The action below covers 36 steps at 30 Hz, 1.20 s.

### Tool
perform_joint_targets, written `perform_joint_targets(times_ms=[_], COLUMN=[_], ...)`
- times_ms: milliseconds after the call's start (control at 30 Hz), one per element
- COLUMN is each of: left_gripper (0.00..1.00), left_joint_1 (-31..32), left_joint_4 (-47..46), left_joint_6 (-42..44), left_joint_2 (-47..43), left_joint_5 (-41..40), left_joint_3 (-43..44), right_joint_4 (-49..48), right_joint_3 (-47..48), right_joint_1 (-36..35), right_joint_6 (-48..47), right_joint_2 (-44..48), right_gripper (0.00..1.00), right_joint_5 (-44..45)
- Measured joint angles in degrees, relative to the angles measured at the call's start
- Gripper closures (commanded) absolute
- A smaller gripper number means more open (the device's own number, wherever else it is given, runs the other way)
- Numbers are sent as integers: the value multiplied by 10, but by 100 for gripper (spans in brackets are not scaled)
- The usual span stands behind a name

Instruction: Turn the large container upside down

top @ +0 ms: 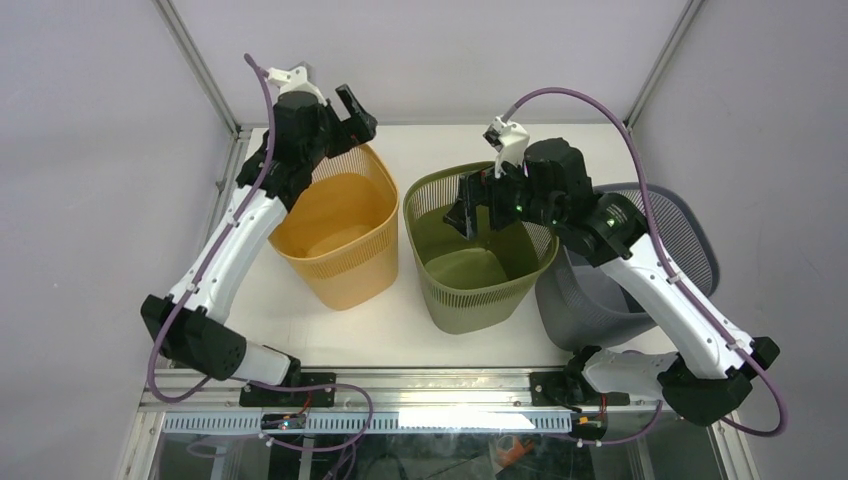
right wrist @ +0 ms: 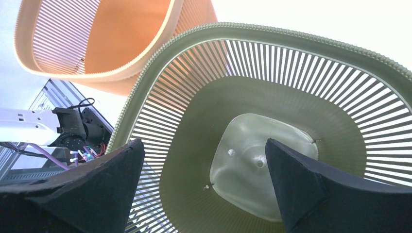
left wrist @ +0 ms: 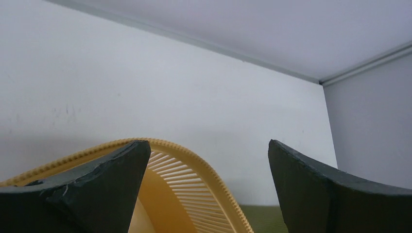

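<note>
Three slatted baskets stand upright, openings up, in the top view: a yellow one point(top: 340, 235) on the left, a green one point(top: 478, 280) in the middle, a grey one point(top: 585, 300) on the right, partly hidden by my right arm. My left gripper point(top: 354, 117) is open and empty above the yellow basket's far rim point(left wrist: 194, 167); in its wrist view point(left wrist: 206, 145) that rim runs between the jaws. My right gripper point(top: 466, 214) is open and empty just over the green basket's mouth, looking down at its inside point(right wrist: 291, 102) in the right wrist view point(right wrist: 204, 143).
The white table point(top: 420, 345) is ringed by grey walls and a metal frame point(top: 200, 70). The yellow basket point(right wrist: 121, 39) stands right next to the green one. A strip of green basket point(left wrist: 262, 218) shows behind the yellow rim. The arm bases sit at the near edge.
</note>
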State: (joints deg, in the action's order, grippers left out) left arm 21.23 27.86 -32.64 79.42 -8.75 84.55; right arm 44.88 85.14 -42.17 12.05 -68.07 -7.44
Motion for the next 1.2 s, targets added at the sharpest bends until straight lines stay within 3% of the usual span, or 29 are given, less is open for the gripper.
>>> perform_joint_targets(times_ms=[200, 533, 700, 900, 1000, 1200], left_gripper=[1, 1, 2, 29, 47, 77], left_joint_1=[-3, 24, 65, 95, 95, 107], left_joint_4=[-6, 66, 90, 153, 187, 219], left_joint_6=[62, 120, 107, 65, 44, -6], left_joint_2=[58, -48, -32, 63, 104, 117], left_joint_5=[16, 69, 61, 6, -17, -60], left_joint_3=[72, 57, 53, 82, 112, 139], right_joint_4=[-2, -15, -17, -18, -17, -17], right_joint_3=[-4, -5, 5, 5, 5, 10], right_joint_1=[-1, -1, -1, -3, -4, -4], right_joint_6=[5, 3, 3, 5, 5, 6], right_joint_2=[11, 4, -38, -49, -48, -48], right_gripper=[1, 1, 0, 0, 1, 1], right_joint_5=[18, 47, 43, 43, 43, 47])
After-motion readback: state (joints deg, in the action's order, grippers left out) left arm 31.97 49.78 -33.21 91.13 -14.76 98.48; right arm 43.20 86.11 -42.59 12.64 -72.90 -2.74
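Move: From my left hand, the right-hand rim of the yellow container, towards its far end, lies about 5 cm back, 6 cm to the right and 6 cm below. That container's middle is some 11 cm back, 5 cm to the left and 17 cm down. The green container stands about 15 cm back and 20 cm to the right, 17 cm below. From my right hand the same yellow rim is some 13 cm ahead, 11 cm left and 6 cm below. After a short reach forward, I draw my left hand back and up over the yellow container's far right rim. Then I swing it right and drop about 10 cm onto that rim, fingers tipping some 15 degrees further down and closing to under half open, one on each side of the rim. My right hand, still wide open over the green container, eases about 3 cm forward and slightly down. ##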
